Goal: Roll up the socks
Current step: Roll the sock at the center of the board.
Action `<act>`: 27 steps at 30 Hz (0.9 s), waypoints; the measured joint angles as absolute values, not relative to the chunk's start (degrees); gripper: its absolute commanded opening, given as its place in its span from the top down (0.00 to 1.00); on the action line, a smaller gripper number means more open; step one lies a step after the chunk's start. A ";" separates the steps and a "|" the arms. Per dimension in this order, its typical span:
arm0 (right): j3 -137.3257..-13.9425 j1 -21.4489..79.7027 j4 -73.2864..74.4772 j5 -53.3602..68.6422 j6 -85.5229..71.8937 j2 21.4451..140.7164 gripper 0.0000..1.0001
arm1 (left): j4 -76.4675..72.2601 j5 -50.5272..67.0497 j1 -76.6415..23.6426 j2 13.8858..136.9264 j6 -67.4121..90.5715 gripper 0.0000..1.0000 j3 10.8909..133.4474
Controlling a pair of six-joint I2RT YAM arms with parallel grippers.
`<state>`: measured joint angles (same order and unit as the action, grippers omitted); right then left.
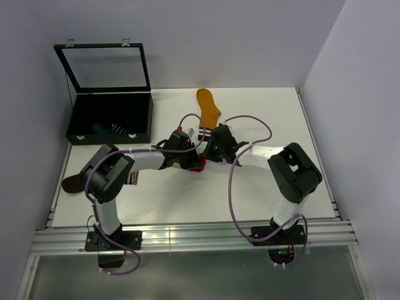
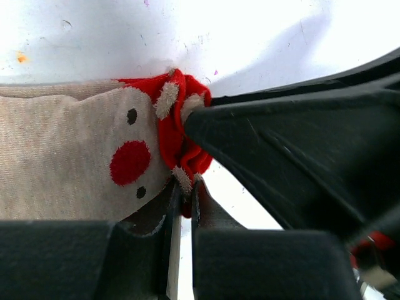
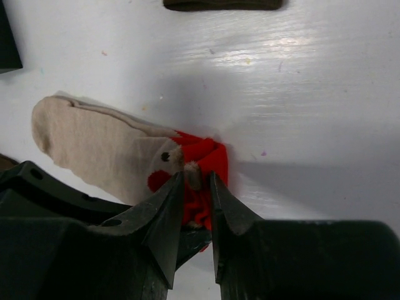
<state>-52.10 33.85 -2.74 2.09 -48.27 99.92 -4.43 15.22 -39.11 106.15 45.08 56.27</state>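
A beige sock [image 3: 100,147] with a red-white face lies flat on the white table, its red end [image 3: 209,159] bunched up. My right gripper [image 3: 197,181] is slightly open around that red bunch from one side. My left gripper [image 2: 185,184] pinches the same red edge [image 2: 178,134] between nearly closed jaws, the beige body [image 2: 56,156] stretching left. From above, both grippers [image 1: 187,161] [image 1: 205,156] meet mid-table and cover all but a red scrap of the sock [image 1: 198,166]. A mustard sock [image 1: 207,106] lies behind them. A brown sock [image 1: 72,183] lies at the left edge.
An open black case [image 1: 81,122] with its glass lid up stands at the back left, with dark socks inside. A purple cable [image 1: 232,187] loops off the right arm. The mustard sock's dark cuff shows at the top of the right wrist view.
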 measured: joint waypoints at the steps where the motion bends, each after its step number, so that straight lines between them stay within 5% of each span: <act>1: -52.45 34.02 -2.28 1.96 -48.10 99.72 0.68 | -4.43 15.25 -39.11 106.15 45.10 0.98 56.27; 13: -54.59 34.63 -1.15 2.22 -47.46 100.99 0.70 | -4.38 15.33 -39.09 106.26 45.28 0.98 56.27; 22: -60.90 34.70 0.95 3.53 -46.26 107.35 0.91 | -4.95 15.53 -38.41 106.69 45.78 0.96 56.40; 27: -62.70 34.76 2.00 4.01 -45.52 108.64 0.95 | -4.91 15.11 -38.20 106.69 46.00 0.91 56.45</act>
<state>-62.70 34.76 2.00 4.01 -45.52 108.64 -4.91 15.11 -38.20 106.69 46.00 56.45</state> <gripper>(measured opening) 0.056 0.115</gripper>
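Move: The sock's red end lies almost under the right hand's tips, about 2 cm left, 1 cm ahead and 1 cm below the hand point. Its tan body stretches away to the left, its middle some 10 cm left and 1 cm back from that hand. The mustard sock's middle is roughly 17 cm ahead. From the left hand, already pinching an edge, the red end's middle is about 1 cm ahead and 1 cm right. Leftward and forward, roughly 3 cm in all, the right hand slides its fingertips in over the sock's red end beside the left fingers. It first rises about half a centimetre, then sinks nearly 2 cm while the fingers, part-open at first, close to pinch the red fold. The left hand stays almost in place and keeps its pinch. ##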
